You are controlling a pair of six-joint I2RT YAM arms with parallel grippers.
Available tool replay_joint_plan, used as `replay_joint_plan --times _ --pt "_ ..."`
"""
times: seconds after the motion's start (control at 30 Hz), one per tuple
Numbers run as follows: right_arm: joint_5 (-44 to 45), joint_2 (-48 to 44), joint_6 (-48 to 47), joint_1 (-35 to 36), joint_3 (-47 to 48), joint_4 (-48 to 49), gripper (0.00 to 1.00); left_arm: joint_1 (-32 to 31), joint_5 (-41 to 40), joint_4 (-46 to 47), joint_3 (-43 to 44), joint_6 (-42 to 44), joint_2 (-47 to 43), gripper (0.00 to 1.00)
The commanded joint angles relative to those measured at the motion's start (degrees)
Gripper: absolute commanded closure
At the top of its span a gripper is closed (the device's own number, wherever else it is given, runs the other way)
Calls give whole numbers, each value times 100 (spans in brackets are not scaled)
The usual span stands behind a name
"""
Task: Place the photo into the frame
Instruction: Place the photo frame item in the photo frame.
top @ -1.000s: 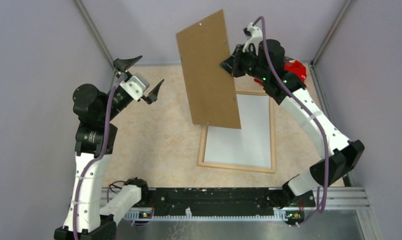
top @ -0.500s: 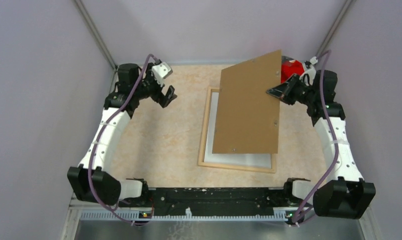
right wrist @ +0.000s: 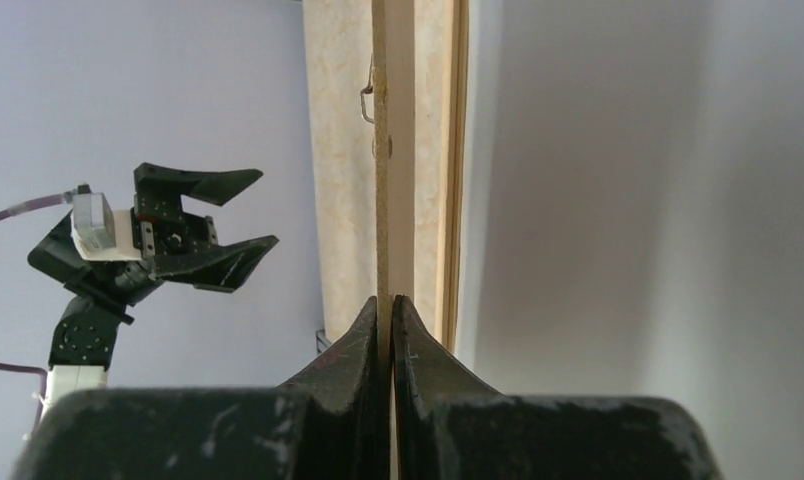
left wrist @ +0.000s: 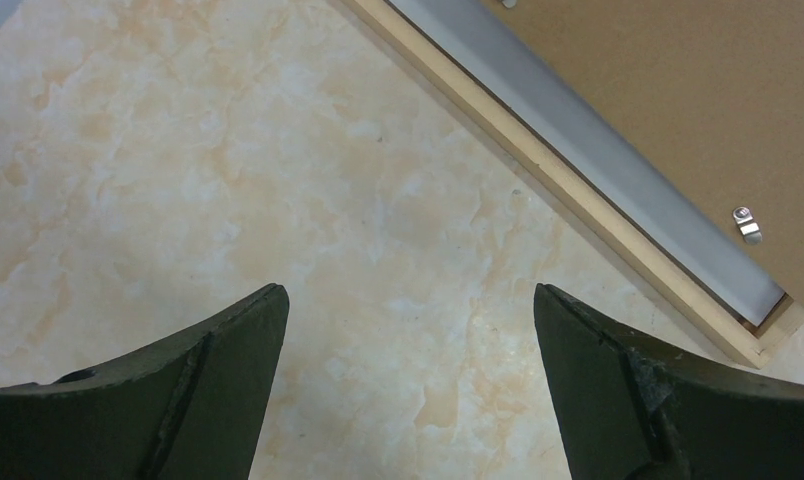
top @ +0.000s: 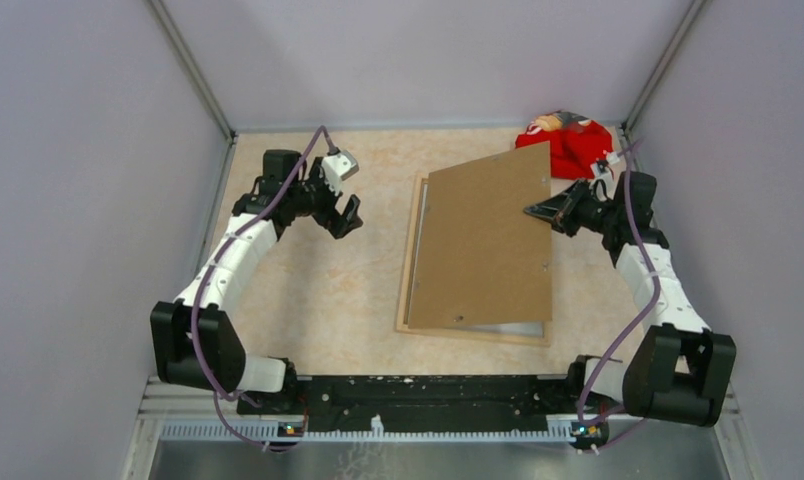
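The frame (top: 410,262), thin light wood, lies flat on the table right of centre. Inside it lies the photo, white back up; only a strip (top: 508,327) shows along the near rail. A brown backing board (top: 488,250) hovers tilted over the frame and hides most of it. My right gripper (top: 540,212) is shut on the board's right edge; the right wrist view shows the board edge-on (right wrist: 381,150) between the closed jaws (right wrist: 390,300). My left gripper (top: 340,208) hangs open and holds nothing, left of the frame. Its wrist view shows the frame's rail (left wrist: 578,210) beyond the gripper (left wrist: 408,295).
A red cloth bundle (top: 568,142) lies at the back right corner, just behind the board. Grey walls close in the table on three sides. Marbled tabletop (top: 308,290) stretches left of the frame. A small metal clip (left wrist: 746,225) sits on the board.
The right arm has swung the backing board down from upright to lie low over the frame. The left arm has reached forward and lowered, still open, toward the frame's left side.
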Motion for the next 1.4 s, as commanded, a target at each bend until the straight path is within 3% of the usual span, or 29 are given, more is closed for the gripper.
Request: replay_joint_plan --times 0.0,0.67,1.37 --pt "-384 200 235 -63 17 1027 100 -21 201 244 -177 127 7 2" --pt "-457 1192 -39 -67 -94 1509 100 -21 190 121 -333 395 -137 2" --pt "-571 1494 294 -59 -360 2167 100 -21 92 -9 -370 558 -187 2"
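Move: The right hand still pinches the brown backing board just ahead of the middle of its right edge; the board's middle is roughly 10 cm left, 3 cm back and 7 cm below. The frame's middle, with the photo's white back showing, lies level ahead-wise, about 8 cm left and 20 cm below; the red cloth is about 30 cm ahead, 15 cm right and 18 cm below. From the open left hand the frame's middle is about 26 cm right, level ahead-wise, 20 cm below. With the fingers shut on the board's right edge, the right arm lowers it about 6.5 cm towards the frame, going forward some 3.5 cm as well in the first two thirds and then almost straight down, the wrist hardly turning, so the board stays sloped with its left edge low and its right edge high. The left hand sinks only about 2.5 cm over the bare table to the frame's left, fingers wide open and touching nothing. ##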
